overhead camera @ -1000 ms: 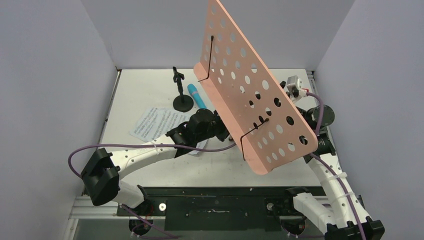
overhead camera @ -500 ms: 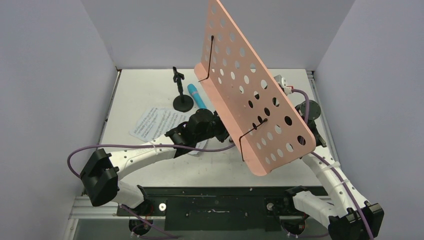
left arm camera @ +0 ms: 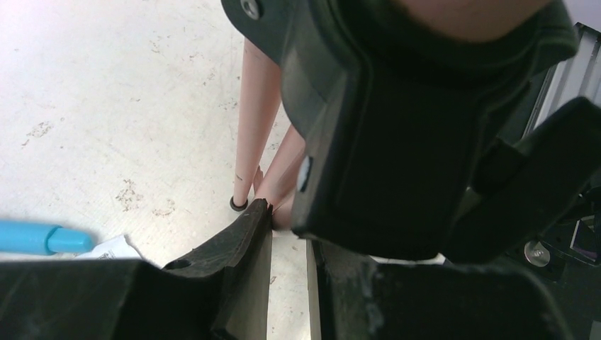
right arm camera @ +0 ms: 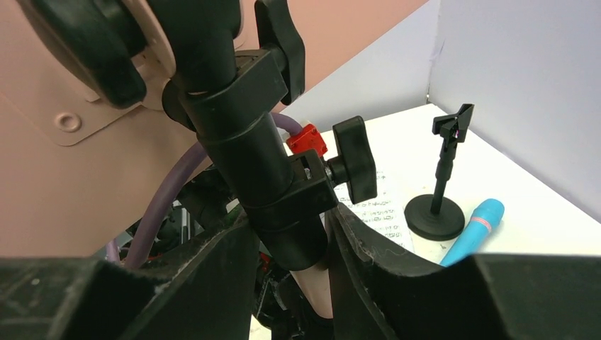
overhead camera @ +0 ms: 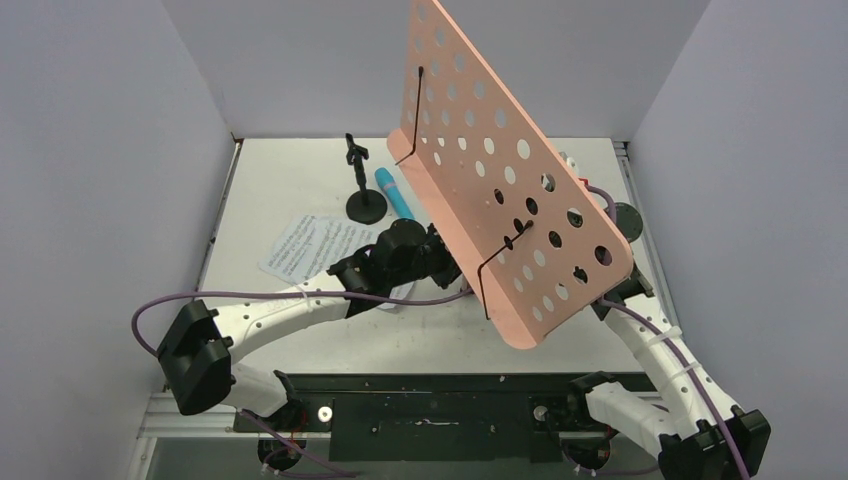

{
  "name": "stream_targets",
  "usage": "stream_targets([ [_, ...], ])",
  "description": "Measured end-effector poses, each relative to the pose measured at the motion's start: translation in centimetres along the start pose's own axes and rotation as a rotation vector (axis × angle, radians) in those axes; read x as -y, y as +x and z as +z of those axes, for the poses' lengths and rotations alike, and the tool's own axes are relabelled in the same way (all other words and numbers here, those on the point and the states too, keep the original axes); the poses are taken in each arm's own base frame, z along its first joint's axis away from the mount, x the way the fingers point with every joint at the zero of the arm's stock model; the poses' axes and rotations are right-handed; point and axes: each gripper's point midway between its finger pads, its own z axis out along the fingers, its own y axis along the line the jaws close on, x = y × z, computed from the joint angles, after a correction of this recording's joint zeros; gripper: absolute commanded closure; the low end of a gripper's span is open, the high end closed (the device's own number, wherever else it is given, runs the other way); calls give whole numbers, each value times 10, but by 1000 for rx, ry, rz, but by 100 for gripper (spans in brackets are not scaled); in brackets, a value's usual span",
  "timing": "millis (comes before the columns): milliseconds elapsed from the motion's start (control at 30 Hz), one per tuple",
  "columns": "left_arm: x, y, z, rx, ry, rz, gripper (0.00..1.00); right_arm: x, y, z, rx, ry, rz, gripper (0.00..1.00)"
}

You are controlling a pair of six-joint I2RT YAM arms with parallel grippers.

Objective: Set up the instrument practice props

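The pink music stand [overhead camera: 500, 190] stands at centre right, its perforated desk tilted over both grippers. My left gripper [left arm camera: 287, 223] sits low at the tripod, shut with a narrow gap, a pink leg [left arm camera: 255, 106] pinched at its tips. My right gripper [right arm camera: 290, 227] is hidden behind the desk from above; in its wrist view both fingers press the stand's black collar [right arm camera: 262, 170]. The blue microphone [overhead camera: 394, 192] lies beside the small black mic stand [overhead camera: 364, 200], which is upright at the back. Sheet-music pages [overhead camera: 305, 245] lie flat under my left arm.
Grey walls close in the table on the left, back and right. A purple cable [overhead camera: 300, 294] runs along the left arm. The black rail [overhead camera: 430, 400] with both arm bases lines the near edge.
My right gripper has closed from wide open onto the stand's collar, moving in behind the desk. The desk has tilted slightly. The left gripper has stayed put.
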Motion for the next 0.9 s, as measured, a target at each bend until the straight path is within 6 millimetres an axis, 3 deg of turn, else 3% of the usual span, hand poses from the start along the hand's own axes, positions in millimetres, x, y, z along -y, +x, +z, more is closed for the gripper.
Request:
stream_targets([
  [67, 0, 0, 0, 1, -2, -1, 84, -1, 0, 0, 1, 4, 1, 95],
  [100, 0, 0, -1, 1, -1, -2, 74, -1, 0, 0, 2, 6, 2, 95],
  [133, 1, 1, -2, 3, 0, -4, 57, -2, 0, 0, 3, 9, 2, 95],
  [200, 3, 0, -4, 13, 3, -24, 38, -5, 0, -1, 4, 7, 2, 95],
  [333, 2, -11, -13, 73, 13, -51, 19, -10, 0, -3, 2, -3, -7, 95],
  [467, 0, -17, -23, 135, 34, -65, 12, -12, 1, -3, -1, -8, -5, 95],
  [900, -7, -4, -31, 238, 62, -68, 14, -14, 3, 0, -19, -5, 49, 95],
])
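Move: The left gripper is nearly shut just beneath the tripod's black leg hub, whose middle lies about 3 cm to its right and 4 cm above, about level forward. From it the blue microphone lies some 17 cm ahead, 12 cm left, and the sheet music 5 cm ahead, 27 cm left, both about 22 cm below. The right hand grips the stand's upper tube; from it the hub is roughly 12 cm below, 1 cm ahead and 1 cm right, the music tray's middle some 12 cm above, 5 cm back, 4 cm right. Open the left gripper wide to let go just beneath the leg hub, and draw it about 3 cm to the left, away from the stand; let it rise about 2 cm first, then sink 1 cm, while the fingertips tilt up some 15 degrees. Keep the right gripper's hold on the upper tube and ease that hand slightly back. ##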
